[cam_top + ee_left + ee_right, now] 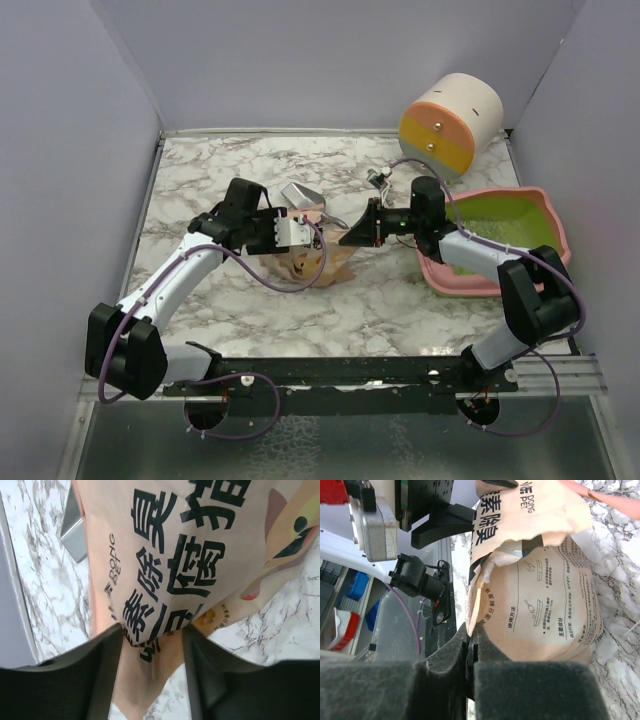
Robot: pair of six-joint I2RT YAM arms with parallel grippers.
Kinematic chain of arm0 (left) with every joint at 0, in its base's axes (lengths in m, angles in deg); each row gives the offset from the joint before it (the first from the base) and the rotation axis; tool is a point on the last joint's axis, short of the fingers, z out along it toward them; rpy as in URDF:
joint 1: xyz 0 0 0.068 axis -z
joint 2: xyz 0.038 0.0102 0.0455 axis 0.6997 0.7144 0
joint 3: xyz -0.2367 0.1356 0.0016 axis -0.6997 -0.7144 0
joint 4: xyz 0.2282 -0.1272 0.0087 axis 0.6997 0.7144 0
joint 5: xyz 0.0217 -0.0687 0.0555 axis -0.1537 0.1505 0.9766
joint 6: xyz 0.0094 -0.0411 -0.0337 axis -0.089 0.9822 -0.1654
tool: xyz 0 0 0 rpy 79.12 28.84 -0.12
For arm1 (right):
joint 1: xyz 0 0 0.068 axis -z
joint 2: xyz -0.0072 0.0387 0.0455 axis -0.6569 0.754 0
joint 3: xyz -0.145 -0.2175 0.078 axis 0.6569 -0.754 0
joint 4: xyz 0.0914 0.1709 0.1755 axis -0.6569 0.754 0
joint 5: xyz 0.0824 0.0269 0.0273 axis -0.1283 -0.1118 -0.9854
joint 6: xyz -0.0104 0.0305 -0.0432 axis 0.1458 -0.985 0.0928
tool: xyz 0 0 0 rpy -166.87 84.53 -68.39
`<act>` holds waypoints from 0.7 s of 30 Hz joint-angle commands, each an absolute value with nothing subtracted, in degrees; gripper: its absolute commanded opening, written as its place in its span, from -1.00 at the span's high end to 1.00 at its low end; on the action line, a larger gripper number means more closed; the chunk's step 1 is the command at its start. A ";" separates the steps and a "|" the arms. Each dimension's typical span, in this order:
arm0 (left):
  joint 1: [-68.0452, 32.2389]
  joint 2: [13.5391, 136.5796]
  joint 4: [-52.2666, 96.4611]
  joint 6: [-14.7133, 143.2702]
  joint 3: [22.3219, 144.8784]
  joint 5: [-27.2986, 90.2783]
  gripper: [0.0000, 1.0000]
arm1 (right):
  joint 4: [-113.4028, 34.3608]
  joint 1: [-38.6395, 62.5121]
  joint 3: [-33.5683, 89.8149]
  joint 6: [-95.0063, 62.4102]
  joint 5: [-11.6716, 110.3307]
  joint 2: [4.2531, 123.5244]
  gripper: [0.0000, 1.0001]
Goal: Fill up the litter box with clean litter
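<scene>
The litter box [548,222], pink with a lime-green inside, sits at the right of the table. No litter lies in it. A tan paper bag [322,262] printed with black characters stands between the two arms. My right gripper [357,232] is shut on the bag's [545,610] folded edge, the paper pinched at the tips of the right gripper [472,634]. My left gripper [298,232] is on the bag's other side. In its wrist view the left gripper [152,630] stands open, with a corner of the bag [175,555] between the jaws.
A silver scoop [301,194] lies just behind the bag, also seen as the grey scoop [75,532] beside it. A round cream drum [450,122] with orange and yellow bands stands at the back right. Grey walls enclose the marble table [220,170].
</scene>
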State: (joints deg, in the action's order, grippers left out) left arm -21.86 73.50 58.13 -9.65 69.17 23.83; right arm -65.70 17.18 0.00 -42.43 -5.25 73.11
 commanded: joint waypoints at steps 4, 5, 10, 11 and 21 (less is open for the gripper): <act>-23.13 72.80 57.38 -14.38 69.50 35.28 1.00 | -62.33 19.91 -0.39 -41.30 -6.04 69.96 0.98; -23.13 72.37 56.78 -13.65 69.45 35.60 1.00 | -60.88 20.23 -0.50 -40.76 -4.58 69.38 0.98; -22.43 70.20 55.71 -12.03 68.66 34.09 1.00 | -50.89 21.02 1.78 -33.53 0.25 67.48 0.99; -22.24 69.74 54.99 -11.71 68.24 34.23 1.00 | -48.26 21.05 2.84 -31.23 0.73 67.62 0.99; -20.46 67.36 53.39 -6.31 68.06 32.24 1.00 | -28.83 17.22 10.45 -11.00 17.66 60.47 0.25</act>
State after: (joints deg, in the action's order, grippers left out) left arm -20.63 70.02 56.65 -8.93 66.89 29.05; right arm -34.93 19.74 9.22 -20.77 7.80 66.82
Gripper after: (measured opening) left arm 0.030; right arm 0.290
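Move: The litter bag's upper left edge already runs between the left gripper's open fingers; the bag's middle lies about 5 cm to the right, 2 cm back and 7 cm below them. The right gripper, shut on the rim's right corner, has that middle some 7 cm to its left, 2 cm back and 10 cm down. The metal scoop lies roughly 7 cm ahead and 5 cm right of the left gripper, 13 cm lower; the litter box's middle is about 28 cm right of the right gripper. Shut the left gripper on the bag's left edge and keep it pinched there, almost in place. With the right gripper still closed on the rim's right corner, ease about 2 cm to the right, then open it part way and draw off right and forward, some 4.5 cm in all, the wrist rolling and swinging clockwise as it comes free. ##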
